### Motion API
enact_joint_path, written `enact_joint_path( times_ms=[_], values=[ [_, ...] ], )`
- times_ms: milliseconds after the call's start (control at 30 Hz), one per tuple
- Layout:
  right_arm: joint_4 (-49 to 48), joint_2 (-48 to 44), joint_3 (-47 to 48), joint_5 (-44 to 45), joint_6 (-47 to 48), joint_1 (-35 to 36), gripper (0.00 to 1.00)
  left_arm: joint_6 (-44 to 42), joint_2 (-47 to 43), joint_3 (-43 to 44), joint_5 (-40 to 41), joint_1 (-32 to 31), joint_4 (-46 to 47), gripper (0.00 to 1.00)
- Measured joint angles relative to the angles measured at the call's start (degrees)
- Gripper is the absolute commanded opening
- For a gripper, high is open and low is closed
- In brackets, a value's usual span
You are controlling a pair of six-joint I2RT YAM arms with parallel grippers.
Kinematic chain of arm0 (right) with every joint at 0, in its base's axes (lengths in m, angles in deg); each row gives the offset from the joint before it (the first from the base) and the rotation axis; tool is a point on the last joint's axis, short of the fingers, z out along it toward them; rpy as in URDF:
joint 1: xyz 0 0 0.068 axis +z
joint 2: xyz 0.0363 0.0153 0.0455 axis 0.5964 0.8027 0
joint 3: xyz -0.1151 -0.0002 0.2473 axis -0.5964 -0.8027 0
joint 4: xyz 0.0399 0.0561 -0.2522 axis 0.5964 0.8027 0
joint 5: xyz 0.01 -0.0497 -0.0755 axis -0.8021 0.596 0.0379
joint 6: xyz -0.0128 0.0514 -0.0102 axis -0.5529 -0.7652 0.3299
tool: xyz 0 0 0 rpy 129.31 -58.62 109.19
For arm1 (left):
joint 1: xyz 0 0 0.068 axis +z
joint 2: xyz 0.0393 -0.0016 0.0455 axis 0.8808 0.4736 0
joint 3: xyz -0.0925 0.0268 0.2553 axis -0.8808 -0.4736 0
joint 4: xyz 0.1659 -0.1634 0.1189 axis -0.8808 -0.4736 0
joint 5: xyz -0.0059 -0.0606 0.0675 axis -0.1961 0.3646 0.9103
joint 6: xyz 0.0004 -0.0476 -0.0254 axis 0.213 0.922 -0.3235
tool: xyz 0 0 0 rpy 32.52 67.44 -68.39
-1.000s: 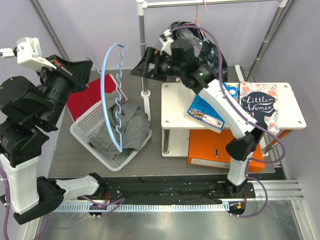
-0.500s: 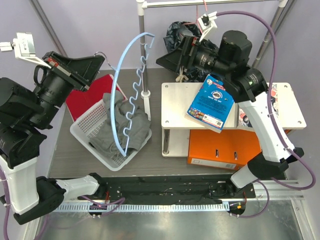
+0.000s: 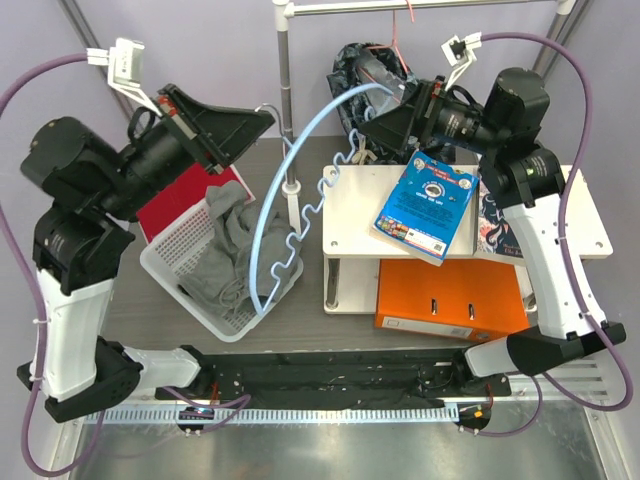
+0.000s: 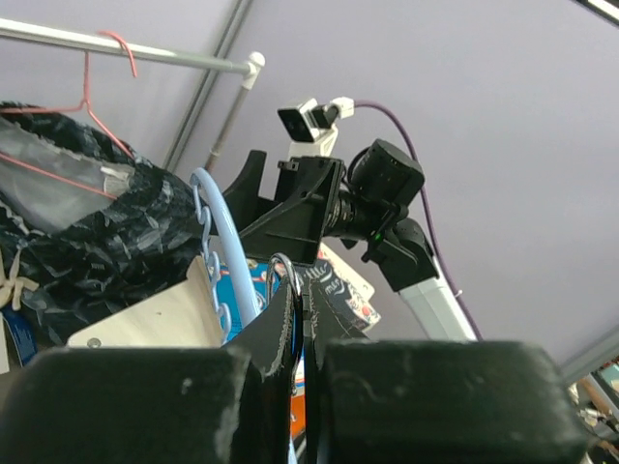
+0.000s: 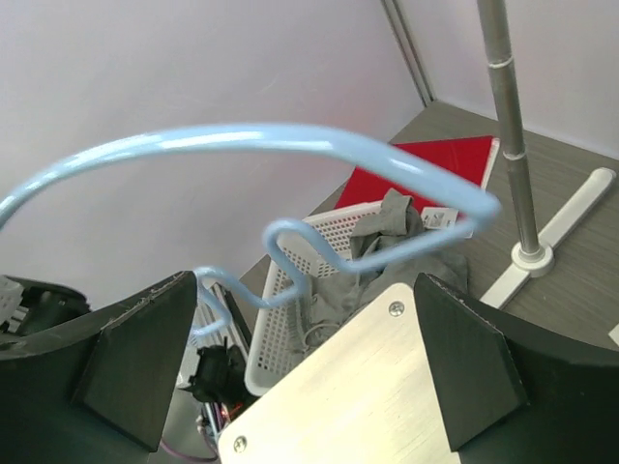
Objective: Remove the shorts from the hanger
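The black, grey-marbled shorts [image 3: 350,62] hang at the back on the thin pink hanger [image 3: 398,42], whose hook rests over the rail. The left wrist view has the shorts [image 4: 87,242] and the pink hanger [image 4: 92,106] at its left. My left gripper [image 3: 266,116] is shut on the metal hook [image 4: 280,266] of a light-blue notched hanger [image 3: 268,210], which it holds up in the air. My right gripper [image 3: 378,122] is open and empty, pointing left just in front of the shorts. Between its fingers, the right wrist view shows the blue hanger [image 5: 290,140].
A white basket [image 3: 170,268] at the left holds a grey garment [image 3: 225,250], beside a red folder [image 3: 185,200]. The white shelf [image 3: 350,215] carries a blue book [image 3: 425,210] and a "Little Women" book [image 3: 495,225]. An orange binder [image 3: 440,300] lies under it. The rack pole [image 3: 288,100] stands mid-table.
My left arm has swung up and to the right, carrying the blue hanger towards the middle. My right arm has drawn back to the right, its open gripper now facing left.
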Motion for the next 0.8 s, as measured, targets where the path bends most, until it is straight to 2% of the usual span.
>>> enact_joint_path(
  times_ms=[200,300,633,800],
  values=[
    [-10.88,-2.36,-6.93,-6.73,-6.58,-3.41,1.0,0.2,2.47,-0.48,-4.74,1.14,0.85,0.0],
    [-12.2,-2.36,-7.45,-6.71,-8.26,-4.63,1.0,0.07,2.67,-0.46,-5.92,2.45,0.76,0.0],
    [0.63,-3.43,-3.5,5.88,-2.19,-5.46,1.0,-1.88,3.17,3.08,-11.93,7.28,-1.11,0.0],
    [3.69,-4.24,-0.22,6.82,1.92,-5.51,0.99,-1.9,3.48,3.08,-17.77,9.4,-1.07,0.0]
  ],
)
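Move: Just in front of the open right fingers is the free end of the blue hanger, roughly 3 cm forward, 2 cm to the left and 4 cm above that hand; from the left hand, which holds the hook, that end is about 17 cm right, 7 cm forward and 5 cm lower. The blue book lies some 13 cm back and 11 cm right of the right hand, 20 cm below; the shorts sit in the basket about 31 cm left, 22 cm back and 45 cm down. Backing off to the right by about 5 cm from the hanger's free end, the right hand keeps its fingers wide open and, after a small turn the other way, swings some 10 degrees clockwise. The left hand keeps its pinch on the hanger's hook, sways a centimetre or two right and forward and comes most of the way back, ending slightly lower. ##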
